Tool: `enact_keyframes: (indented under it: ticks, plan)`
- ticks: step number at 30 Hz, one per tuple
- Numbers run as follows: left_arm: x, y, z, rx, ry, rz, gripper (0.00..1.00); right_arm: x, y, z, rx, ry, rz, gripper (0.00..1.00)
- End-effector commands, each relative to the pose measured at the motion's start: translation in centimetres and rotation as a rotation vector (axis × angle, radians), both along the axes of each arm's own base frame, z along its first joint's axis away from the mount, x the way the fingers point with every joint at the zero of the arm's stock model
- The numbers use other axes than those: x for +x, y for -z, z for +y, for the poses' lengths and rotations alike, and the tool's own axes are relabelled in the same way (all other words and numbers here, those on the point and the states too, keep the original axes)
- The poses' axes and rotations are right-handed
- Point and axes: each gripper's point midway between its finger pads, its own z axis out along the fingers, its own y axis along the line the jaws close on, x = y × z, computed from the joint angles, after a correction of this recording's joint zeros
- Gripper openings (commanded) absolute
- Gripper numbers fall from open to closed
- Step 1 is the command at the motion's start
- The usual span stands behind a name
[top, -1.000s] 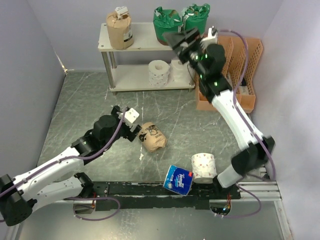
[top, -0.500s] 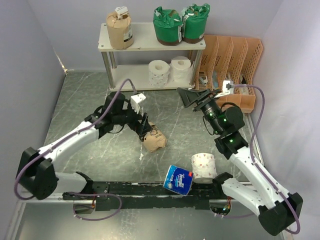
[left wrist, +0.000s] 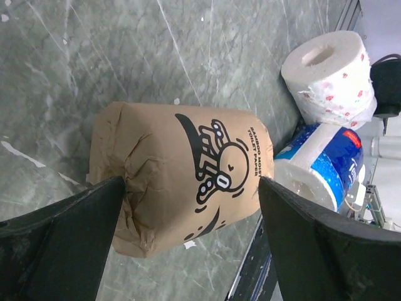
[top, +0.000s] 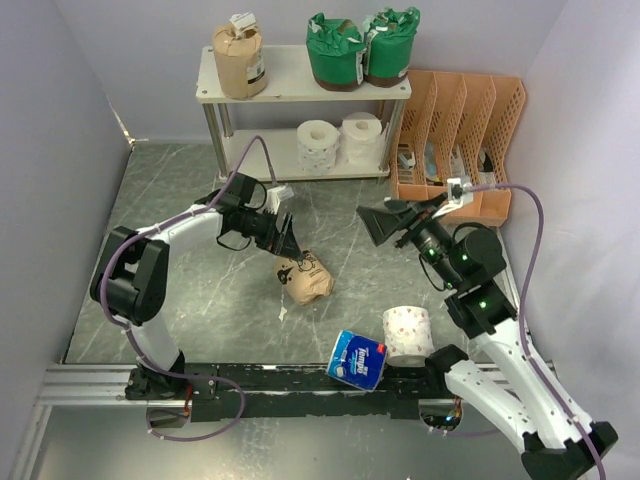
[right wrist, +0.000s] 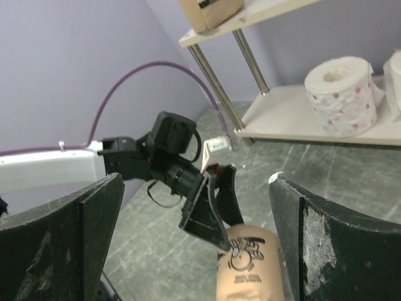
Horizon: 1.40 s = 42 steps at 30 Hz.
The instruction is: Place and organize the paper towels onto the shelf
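A brown-wrapped roll [top: 304,276] lies on its side on the table. My left gripper [top: 286,241] is open at its far end; in the left wrist view [left wrist: 188,241] the roll [left wrist: 182,172] lies between the spread jaws. My right gripper [top: 384,223] is open and empty in the air to the right of it; its view shows the roll [right wrist: 247,269] and the left gripper [right wrist: 213,204]. The shelf [top: 290,88] holds a brown roll [top: 238,60] and two green rolls [top: 336,50] on top, and two white rolls [top: 318,146] on the lower board. A blue roll [top: 357,359] and a patterned white roll [top: 408,333] lie near the front.
An orange slotted file organizer [top: 462,140] stands right of the shelf. A black rail [top: 260,385] runs along the front edge just in front of the blue roll. Grey walls close in the left, back and right sides.
My right arm has pulled back from the shelf's top tier and come down over the table, jaws open. My left arm has reached forward, its open jaws now at the lying brown roll.
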Motion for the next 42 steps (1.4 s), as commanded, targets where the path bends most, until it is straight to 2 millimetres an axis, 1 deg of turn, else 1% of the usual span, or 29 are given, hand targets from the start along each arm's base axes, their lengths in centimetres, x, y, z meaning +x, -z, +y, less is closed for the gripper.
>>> enact_keyframes:
  ticks: [1, 3, 5, 6, 8, 10, 11, 15, 18, 19, 20, 23, 25, 28, 29, 30, 32, 37, 38, 42]
  plan:
    - [-0.8, 0.3, 0.7, 0.032, 0.011, -0.03, 0.99, -1.8, 3.5, -1.1, -0.086, 0.005, 0.056, 1.0]
    - [-0.9, 1.0, 1.2, 0.063, 0.009, -0.036, 0.99, -2.4, 4.1, -1.6, -0.088, 0.017, 0.062, 1.0]
    - [-1.0, 1.0, 1.1, 0.049, 0.02, -0.031, 0.99, -2.8, 4.6, -2.0, -0.086, 0.028, 0.071, 1.0]
    - [-1.3, 0.8, 0.8, 0.033, 0.028, -0.022, 0.98, -2.9, 4.8, -2.2, -0.088, 0.033, 0.076, 1.0]
    - [-1.7, 0.7, 0.5, 0.015, 0.038, -0.007, 0.9, -2.8, 5.2, -2.4, -0.095, 0.047, 0.086, 1.0]
    - [-2.2, 0.7, 0.5, 0.018, 0.046, -0.001, 0.79, -2.7, 5.3, -2.5, -0.102, 0.05, 0.09, 1.0]
    - [-2.4, 0.7, 0.5, 0.02, 0.05, 0.002, 0.72, -2.7, 5.2, -2.5, -0.102, 0.051, 0.089, 1.0]
    - [-3.2, 0.8, 0.6, 0.016, 0.071, 0.028, 0.39, -2.5, 5.0, -2.7, -0.103, 0.069, 0.082, 1.0]
    - [-3.6, 0.9, 0.6, 0.012, 0.084, 0.054, 0.11, -2.2, 5.1, -2.8, -0.107, 0.078, 0.087, 1.0]
    - [-3.9, 1.0, 0.5, 0.007, 0.092, 0.068, 0.07, -2.2, 5.1, -2.8, -0.109, 0.079, 0.087, 1.0]
    - [-4.0, 0.8, 0.4, -0.004, 0.1, 0.075, 0.07, -2.2, 5.2, -2.8, -0.111, 0.08, 0.089, 1.0]
    - [-4.3, -0.9, -0.1, -0.06, 0.122, 0.065, 0.07, -2.2, 5.2, -2.8, -0.117, 0.082, 0.095, 1.0]
    - [-3.9, -2.6, -0.2, -0.067, 0.116, 0.026, 0.07, -2.2, 5.2, -3.0, -0.122, 0.089, 0.098, 1.0]
    - [-2.9, -5.9, -0.2, -0.009, 0.097, -0.084, 0.07, -2.3, 5.2, -3.3, -0.127, 0.104, 0.096, 1.0]
    - [-2.5, -7.2, -0.3, 0.019, 0.089, -0.129, 0.07, -2.3, 5.2, -3.4, -0.128, 0.107, 0.096, 1.0]
    - [-1.6, -9.3, -0.5, 0.039, 0.076, -0.202, 0.07, -2.2, 5.3, -3.5, -0.13, 0.112, 0.098, 1.0]
    - [-0.3, -12.0, -0.2, 0.123, 0.02, -0.316, 0.07, -2.2, 5.3, -3.6, -0.132, 0.119, 0.097, 1.0]
    - [1.7, -19.6, 0.0, 0.278, -0.077, -0.637, 0.07, -1.8, 5.4, -3.6, -0.134, 0.126, 0.103, 1.0]
    - [1.4, -21.1, -0.7, 0.297, -0.07, -0.711, 0.07, -1.8, 5.4, -3.5, -0.133, 0.127, 0.106, 1.0]
    - [0.5, -27.6, -1.5, 0.38, -0.114, -1.016, 0.07, -1.6, 5.6, -3.6, -0.126, 0.134, 0.112, 0.99]
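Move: The brown-wrapped roll lies just off the left hand's open fingers, its middle about 4 cm back, 4 cm to the right and 5 cm below. From that same hand, the blue pack lies roughly 20 cm back, 13 cm right; the dotted roll beside it 15 cm back, 23 cm right; the nearer shelf roll 25 cm ahead, 6 cm right, at about hand height. From the right hand the brown roll is some 12 cm left, 3 cm ahead, 32 cm below. The left hand eases back about 4 cm and sinks slightly over the brown roll's left end while its fingers shut and pinch the wrapped paper there, then it lifts fast by some 25 cm, drifting a little forward and right, the wrist rolling about 40 degrees so the fingers swing from right-and-down towards right-and-forward. The empty right hand sinks about 7 cm and draws slightly right and back, its fingers staying open. ##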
